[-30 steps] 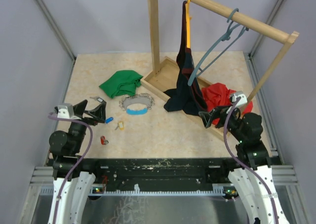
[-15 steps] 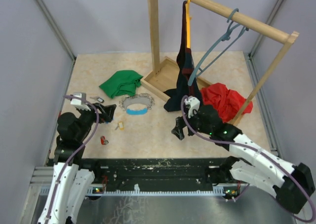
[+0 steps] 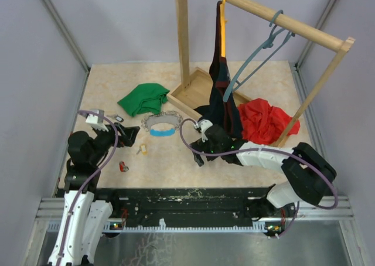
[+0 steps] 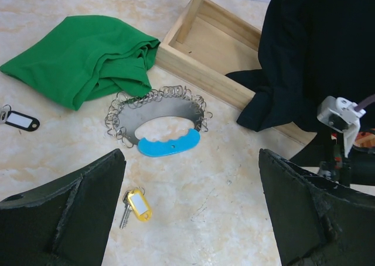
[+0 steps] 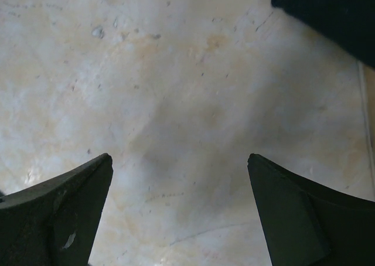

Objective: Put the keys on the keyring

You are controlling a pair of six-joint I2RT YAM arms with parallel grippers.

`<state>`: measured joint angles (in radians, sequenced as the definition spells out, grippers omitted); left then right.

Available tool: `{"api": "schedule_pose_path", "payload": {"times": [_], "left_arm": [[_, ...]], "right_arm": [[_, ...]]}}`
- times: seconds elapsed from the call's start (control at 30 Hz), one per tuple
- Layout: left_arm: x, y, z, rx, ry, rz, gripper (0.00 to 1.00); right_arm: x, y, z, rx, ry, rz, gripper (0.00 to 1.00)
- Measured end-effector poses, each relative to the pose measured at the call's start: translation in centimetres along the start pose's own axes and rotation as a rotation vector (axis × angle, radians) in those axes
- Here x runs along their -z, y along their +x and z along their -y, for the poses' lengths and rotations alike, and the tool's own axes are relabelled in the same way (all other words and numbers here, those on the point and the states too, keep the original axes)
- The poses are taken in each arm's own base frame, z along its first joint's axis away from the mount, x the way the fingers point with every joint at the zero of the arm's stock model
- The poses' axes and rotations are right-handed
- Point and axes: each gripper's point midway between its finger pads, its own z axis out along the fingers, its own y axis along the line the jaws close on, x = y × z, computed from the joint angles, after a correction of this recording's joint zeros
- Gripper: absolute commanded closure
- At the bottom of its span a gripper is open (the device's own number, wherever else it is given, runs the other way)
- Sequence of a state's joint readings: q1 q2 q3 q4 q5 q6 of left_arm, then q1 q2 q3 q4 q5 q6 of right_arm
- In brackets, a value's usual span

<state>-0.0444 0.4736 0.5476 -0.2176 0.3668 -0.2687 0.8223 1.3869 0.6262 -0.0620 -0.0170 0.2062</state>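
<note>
The keyring (image 3: 162,123) is a loop of silvery chain with a light blue band (image 4: 169,144), lying flat left of the table's middle; its chain (image 4: 125,105) shows in the left wrist view. A yellow-headed key (image 3: 142,149) (image 4: 138,204) lies just in front of it, and a red-headed key (image 3: 123,167) sits nearer the front edge. My left gripper (image 3: 122,137) (image 4: 190,160) hovers open above the yellow key, holding nothing. Over bare tabletop right of the keys, my right gripper (image 3: 197,155) (image 5: 179,160) is open and empty.
A black-tagged key (image 4: 18,120) lies left of the ring. A green cloth (image 3: 142,97) is behind it. A wooden rack with a tray base (image 3: 188,94) stands at the back right, with a dark garment (image 3: 220,102) on a hanger and a red cloth (image 3: 266,120).
My right arm has swung from the far right to the table's middle, gripper low over the surface. The left gripper has moved slightly lower. Both stay open.
</note>
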Motion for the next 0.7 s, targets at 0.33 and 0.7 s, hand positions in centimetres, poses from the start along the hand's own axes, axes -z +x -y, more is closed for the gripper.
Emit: {"api": "schedule_pose_path", "payload": {"times": [0.33, 0.7], "left_arm": [[0.1, 0.1, 0.3, 0.000, 0.016, -0.004, 0.00], [-0.1, 0.2, 0.2, 0.003, 0.016, -0.013, 0.00]], "right_arm": [[-3.0, -2.6, 5.4, -0.047, 0.174, 0.045, 0.01], [-4.2, -5.4, 10.7, -0.143, 0.254, 0.083, 0.01]]}}
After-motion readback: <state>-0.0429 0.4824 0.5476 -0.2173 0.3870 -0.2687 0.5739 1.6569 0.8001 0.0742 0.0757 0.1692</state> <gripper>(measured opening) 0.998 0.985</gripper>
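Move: Ahead and to the right of the right hand, the wooden box under the rack has its middle about 16 cm out and 15 cm right, nearly level with the fingers. The low end of the dark hanging cloth is some 12 cm ahead and 7 cm right; the keyring lies roughly 13 cm ahead and 15 cm left, 4 cm below. From the left hand, the box is about 16 cm ahead, 39 cm right and 22 cm lower. Sweeping low over the table, the right arm shoves the wooden box outward: its hand travels forward about 12 cm, veering some 4 cm right after the first few, while the wrist turns clockwise roughly 15 degrees. The gripper's body and wrist push against the box's near-left side and the cloth hanging there; the fingers stay wide open, holding nothing. ##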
